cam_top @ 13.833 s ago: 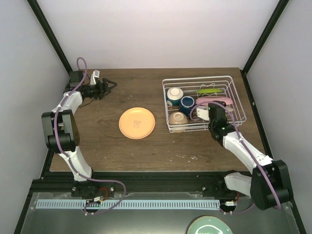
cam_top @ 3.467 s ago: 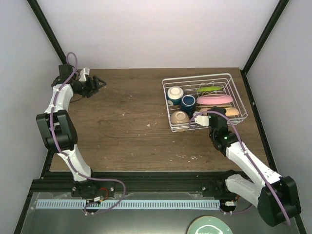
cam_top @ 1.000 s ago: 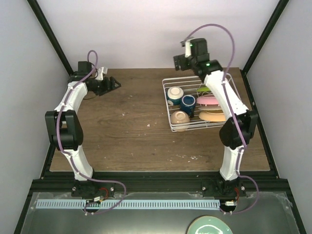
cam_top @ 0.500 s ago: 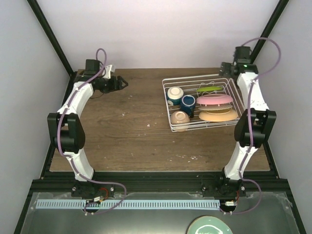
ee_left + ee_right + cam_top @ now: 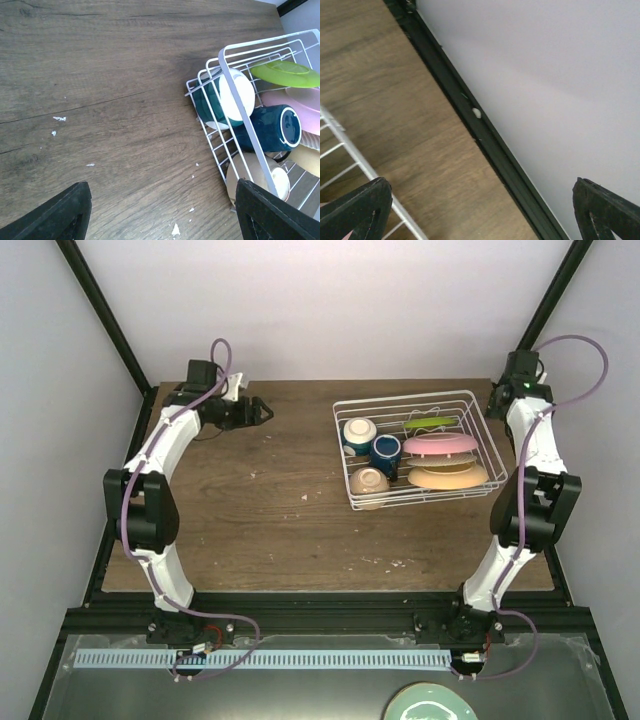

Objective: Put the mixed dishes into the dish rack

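The dish rack (image 5: 400, 400) stands on the right half of the table. It holds a teal-and-white bowl, a cream bowl (image 5: 360, 430) (image 5: 367, 481), the dark blue mug (image 5: 385, 450), and the lime green (image 5: 432, 424), pink (image 5: 440, 444) and peach-tan (image 5: 447, 477) plates. My left gripper (image 5: 255, 412) hovers open and empty at the far left, pointing towards the rack (image 5: 240, 110). In its wrist view the gripper (image 5: 161, 184) faces bare table, with the rack off to the right. At the rack's far right corner my right gripper (image 5: 497, 403) (image 5: 481, 182) is open with nothing in it.
A pale teal plate (image 5: 430, 705) lies below the table's near edge. Pale crumbs (image 5: 390, 562) dot the wood. The black frame rail (image 5: 485, 135) and the wall run close behind my right gripper. Black corner posts (image 5: 545, 300) rise at the back.
The right arm has swung from above the rack's far side to the table's far right corner. My left gripper has drifted a little to the right. The peach-tan plate has moved from the table into the rack.
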`<state>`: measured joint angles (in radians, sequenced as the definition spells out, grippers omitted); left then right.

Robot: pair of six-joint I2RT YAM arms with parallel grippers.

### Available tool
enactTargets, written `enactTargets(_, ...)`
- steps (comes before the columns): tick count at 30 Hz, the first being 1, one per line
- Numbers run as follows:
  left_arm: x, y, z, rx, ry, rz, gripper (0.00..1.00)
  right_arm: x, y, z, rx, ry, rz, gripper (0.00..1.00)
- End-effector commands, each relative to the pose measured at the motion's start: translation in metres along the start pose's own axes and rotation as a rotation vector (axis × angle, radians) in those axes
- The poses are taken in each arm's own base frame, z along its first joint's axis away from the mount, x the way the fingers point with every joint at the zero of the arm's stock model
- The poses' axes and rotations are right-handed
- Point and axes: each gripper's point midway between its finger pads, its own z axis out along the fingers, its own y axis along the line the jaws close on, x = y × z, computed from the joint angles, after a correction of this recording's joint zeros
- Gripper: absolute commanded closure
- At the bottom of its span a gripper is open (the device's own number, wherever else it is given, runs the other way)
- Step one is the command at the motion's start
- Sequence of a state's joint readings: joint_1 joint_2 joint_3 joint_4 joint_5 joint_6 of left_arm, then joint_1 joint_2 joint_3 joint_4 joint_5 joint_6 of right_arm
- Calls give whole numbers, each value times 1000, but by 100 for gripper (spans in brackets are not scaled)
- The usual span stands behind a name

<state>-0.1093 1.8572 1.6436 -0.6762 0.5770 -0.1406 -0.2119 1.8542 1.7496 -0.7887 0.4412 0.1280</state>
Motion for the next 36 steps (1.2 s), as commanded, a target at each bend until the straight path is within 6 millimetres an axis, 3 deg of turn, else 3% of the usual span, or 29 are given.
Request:
enactTargets(1,0,2,4,5,14,15,19,16,-32,7,90,68,-4,0)
enactTargets(9,5,5,6,-1,34,19,19,52,-37,40,26,189,-19,0)
enactTargets(18,4,6,7,-3,37,16,19,76,-15,67,-134,285,-41,0)
enactTargets(28,6,8,7,-11,40,11,18,91,7,78,-243,343,-74,0)
enactTargets(36,4,7,7,-10,35,4,18,98,30,71,-366,364,-70,0)
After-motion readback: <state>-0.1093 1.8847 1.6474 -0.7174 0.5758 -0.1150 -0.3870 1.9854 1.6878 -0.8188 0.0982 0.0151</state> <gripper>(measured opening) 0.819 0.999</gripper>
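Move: The right hand is empty and wide open. The loaded dish rack's middle lies about 22 cm to its left, 9 cm back and 15 cm below, so the rack's right rail is only a few centimetres to its left. In the rack, the green plate stands some 20 cm left and 2 cm back, the pink plate 18 cm left and 7 cm back. From the idle left hand, the rack's middle is about 37 cm right, 9 cm back and 14 cm below. Touching nothing that can be seen, the right hand sinks about 10 cm beside the rack's right end. It first drifts back and right by some 4 cm each way, then eases slightly forward again; the wrist rolls its left side up about 15 degrees and tips down some 10, fingers staying wide open. The left hand, also open, settles 1.5 cm lower. ##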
